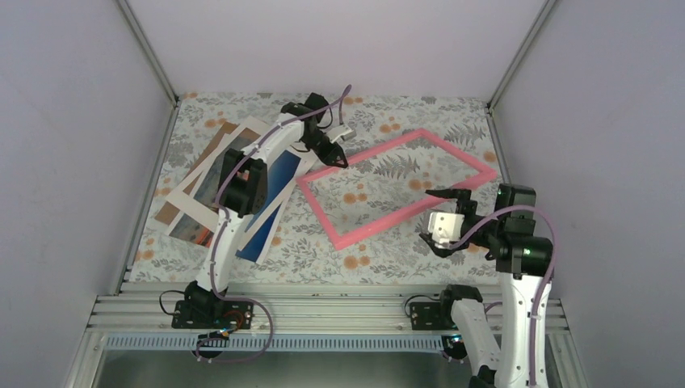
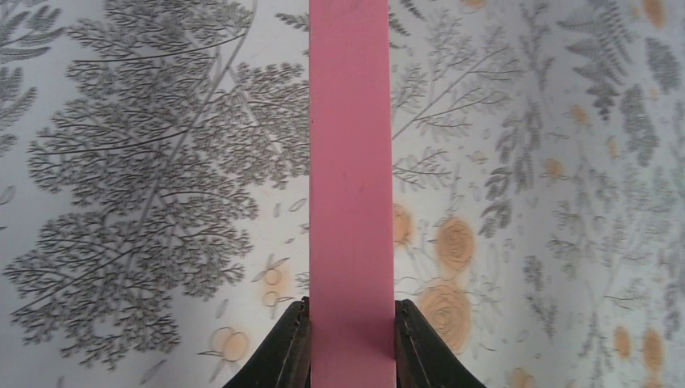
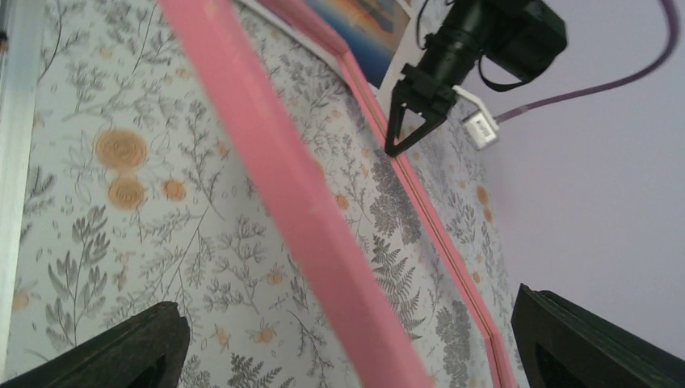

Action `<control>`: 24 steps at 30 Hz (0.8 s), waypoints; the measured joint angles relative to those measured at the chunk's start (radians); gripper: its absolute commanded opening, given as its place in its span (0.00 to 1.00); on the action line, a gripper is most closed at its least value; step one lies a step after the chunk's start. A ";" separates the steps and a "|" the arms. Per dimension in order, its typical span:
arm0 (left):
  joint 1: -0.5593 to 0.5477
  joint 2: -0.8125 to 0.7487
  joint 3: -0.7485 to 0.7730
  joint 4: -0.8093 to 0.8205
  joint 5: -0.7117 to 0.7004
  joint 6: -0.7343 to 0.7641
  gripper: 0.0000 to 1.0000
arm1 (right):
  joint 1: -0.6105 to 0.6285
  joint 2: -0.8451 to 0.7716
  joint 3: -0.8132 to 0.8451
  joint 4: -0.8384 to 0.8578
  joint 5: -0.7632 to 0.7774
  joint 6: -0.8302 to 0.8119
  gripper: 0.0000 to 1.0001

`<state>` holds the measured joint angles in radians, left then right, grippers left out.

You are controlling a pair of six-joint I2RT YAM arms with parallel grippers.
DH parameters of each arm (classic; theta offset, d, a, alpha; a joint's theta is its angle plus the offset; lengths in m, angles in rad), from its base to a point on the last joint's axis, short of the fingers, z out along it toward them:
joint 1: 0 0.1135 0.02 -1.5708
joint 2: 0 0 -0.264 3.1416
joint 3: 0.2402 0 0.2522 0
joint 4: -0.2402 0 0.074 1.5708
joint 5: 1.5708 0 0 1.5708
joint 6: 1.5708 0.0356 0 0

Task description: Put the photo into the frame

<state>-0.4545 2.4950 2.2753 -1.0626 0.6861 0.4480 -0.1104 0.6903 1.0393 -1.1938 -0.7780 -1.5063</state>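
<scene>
The pink frame (image 1: 401, 187) is held up at a tilt over the floral cloth, right of centre. My left gripper (image 1: 338, 158) is at the frame's far left corner. In the left wrist view the left gripper (image 2: 352, 323) is shut on a pink bar of the frame (image 2: 351, 162), one black finger on each side. My right gripper (image 1: 442, 217) stands open at the frame's near right side. In the right wrist view a blurred bar of the frame (image 3: 299, 210) runs between the wide-open fingers of the right gripper (image 3: 347, 323). The photo (image 1: 281, 174) lies at the left, partly under the left arm.
A white mat border (image 1: 242, 136) and a brown backing board (image 1: 212, 148) lie stacked askew with the photo at the left. Grey walls close in the cloth on three sides. A metal rail (image 1: 323, 311) runs along the near edge.
</scene>
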 measured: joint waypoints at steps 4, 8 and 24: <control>-0.002 0.003 0.023 -0.041 0.053 -0.006 0.02 | 0.000 -0.029 -0.061 0.016 0.031 -0.117 1.00; -0.008 0.003 0.024 -0.065 0.080 -0.019 0.03 | 0.000 -0.032 -0.083 0.042 0.066 -0.200 1.00; -0.049 0.003 0.004 -0.083 0.077 -0.050 0.02 | 0.159 0.078 -0.142 0.241 0.247 -0.250 0.70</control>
<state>-0.5034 2.4981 2.2791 -1.1458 0.7635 0.3985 0.0483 0.7685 0.8974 -0.9524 -0.5308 -1.7565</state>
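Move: From the right gripper, the nearest stretch of the frame's raised near rail lies about 4 cm ahead, 1 cm left and 4 cm below; the frame's near-left corner is some 19 cm left, 1 cm back and 15 cm lower. From the left gripper, already holding the far rail, that near-rail stretch is roughly 22 cm back, 18 cm right and 15 cm higher. The photo stack sits about 26 cm left of the left gripper, 3 cm back, 7 cm below. Bring the open right gripper down about 5 cm and forward about 4 cm onto the frame's near rail, tipping its fingers some 20 degrees further down so they straddle the rail, and only at the end start closing them. Meanwhile keep the left pinch on the far rail and draw it back about 4 cm and 2 cm to the right, tilting it slightly. ##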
